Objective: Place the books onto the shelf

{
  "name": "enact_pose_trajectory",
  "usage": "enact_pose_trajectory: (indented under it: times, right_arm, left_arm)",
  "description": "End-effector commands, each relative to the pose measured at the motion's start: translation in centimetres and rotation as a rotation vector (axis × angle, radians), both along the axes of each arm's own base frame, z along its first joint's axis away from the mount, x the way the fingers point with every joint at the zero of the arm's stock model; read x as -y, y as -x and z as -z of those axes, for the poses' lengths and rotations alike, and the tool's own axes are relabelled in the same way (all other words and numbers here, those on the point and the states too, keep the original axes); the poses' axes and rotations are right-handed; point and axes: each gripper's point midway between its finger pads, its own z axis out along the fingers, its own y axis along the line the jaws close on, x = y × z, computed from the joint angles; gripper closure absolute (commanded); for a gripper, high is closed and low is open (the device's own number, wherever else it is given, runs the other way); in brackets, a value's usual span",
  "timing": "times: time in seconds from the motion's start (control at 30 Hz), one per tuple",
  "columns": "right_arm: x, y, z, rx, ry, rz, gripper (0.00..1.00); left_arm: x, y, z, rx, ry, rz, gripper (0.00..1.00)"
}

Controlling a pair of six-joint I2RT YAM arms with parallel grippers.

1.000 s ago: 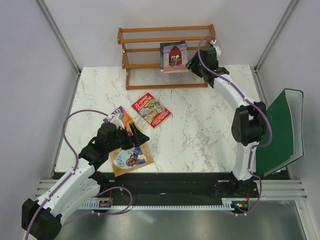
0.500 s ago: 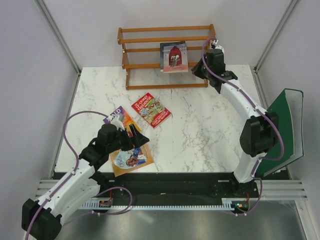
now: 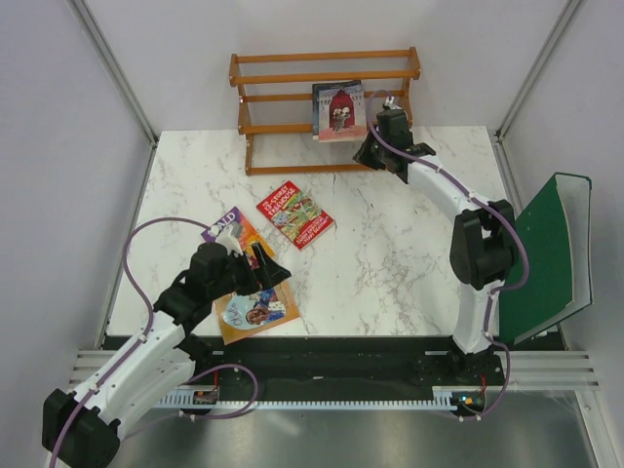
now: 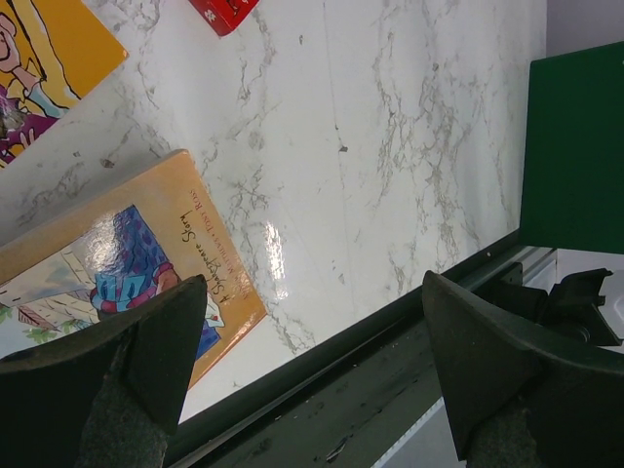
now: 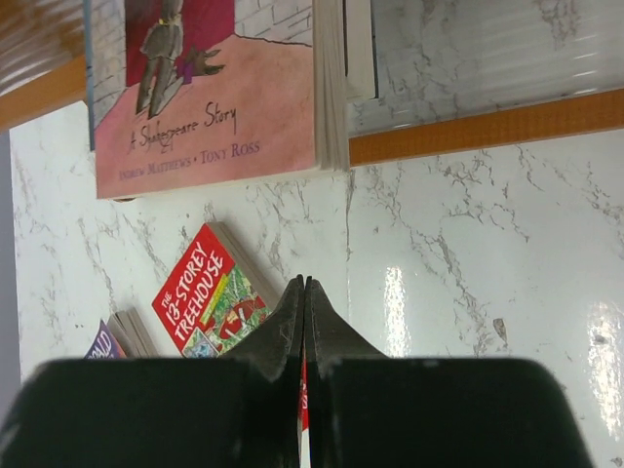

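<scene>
The pink book (image 3: 340,110) (image 5: 214,97) leans upright on the lowest tier of the wooden shelf (image 3: 292,97) (image 5: 487,127), with a dark book (image 3: 319,102) behind it. My right gripper (image 3: 363,151) (image 5: 304,283) hangs just in front of it, shut and holding nothing. Flat on the table lie the red book (image 3: 294,214) (image 5: 205,292), the purple-orange book (image 3: 234,229) (image 4: 39,58) and the orange book (image 3: 255,310) (image 4: 107,253). My left gripper (image 3: 269,265) (image 4: 312,292) hovers open over the orange book's right edge.
A large green binder (image 3: 546,253) (image 4: 575,146) leans beyond the table's right edge, beside the right arm. A dark rail (image 4: 370,390) runs along the table's near edge under my left gripper.
My right gripper's jaws have closed, and it swung right, then back left and down in front of the shelf's lowest rail. The left arm and the books have not moved.
</scene>
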Motion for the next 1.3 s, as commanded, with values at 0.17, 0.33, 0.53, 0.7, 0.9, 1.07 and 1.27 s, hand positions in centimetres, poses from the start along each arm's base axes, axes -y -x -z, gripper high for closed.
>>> enact_pose_trajectory:
  times: [0.17, 0.33, 0.53, 0.7, 0.9, 1.07, 1.27]
  right_arm:
    - [-1.9, -3.6, -2.3, 0.067, -0.064, 0.010, 1.00]
    - [-3.0, -4.5, -2.8, 0.081, -0.085, 0.006, 1.00]
    - [-3.7, -5.8, -2.9, 0.088, -0.113, 0.015, 1.00]
    - [-4.2, -6.8, -2.8, 0.091, -0.128, 0.018, 0.99]
    - [-3.9, -6.2, -2.5, 0.082, -0.111, 0.014, 0.99]
    - [-3.2, -2.9, -2.5, 0.058, -0.078, -0.015, 0.93]
    - [-3.8, 4.3, 0.6, 0.014, -0.035, -0.096, 0.54]
  left_arm:
    - [0.1, -0.1, -0.5, 0.048, -0.004, 0.026, 0.04]
    - [0.1, -0.1, -0.3, 0.045, -0.010, 0.025, 0.03]
    - [0.1, -0.1, -0.3, 0.045, -0.013, 0.027, 0.04]
    - [0.0, -0.1, -0.3, 0.048, -0.020, 0.028, 0.04]
    - [-0.1, -0.1, -0.2, 0.048, -0.030, 0.028, 0.03]
    - [-0.4, -0.6, 0.2, 0.036, -0.050, 0.003, 0.02]
    - [-0.7, -2.3, 1.8, -0.035, -0.142, -0.032, 0.02]
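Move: The pink Shakespeare book leans on the shelf with its middle about 9 cm ahead of the right hand, 6 cm to its left and 6 cm above. Nineteen Eighty-Four stands just behind it, some 11 cm ahead, 7 cm left and 7 cm up. The 13-Storey Treehouse lies on the table roughly 9 cm back, 19 cm left and 17 cm below. From the left hand the pink book is about 41 cm ahead, 19 cm right and 12 cm higher. The pink book's lower right part is nudged inward and to the left by the right hand's shut fingertips, which go forward about 6 cm and left nearly 4 cm, then pause. The hand then backs quickly away by some 7 cm, sinking about 5 cm, its fingers opening to a third. The wide-open left hand starts to sink, about 2 cm, at the very end. ##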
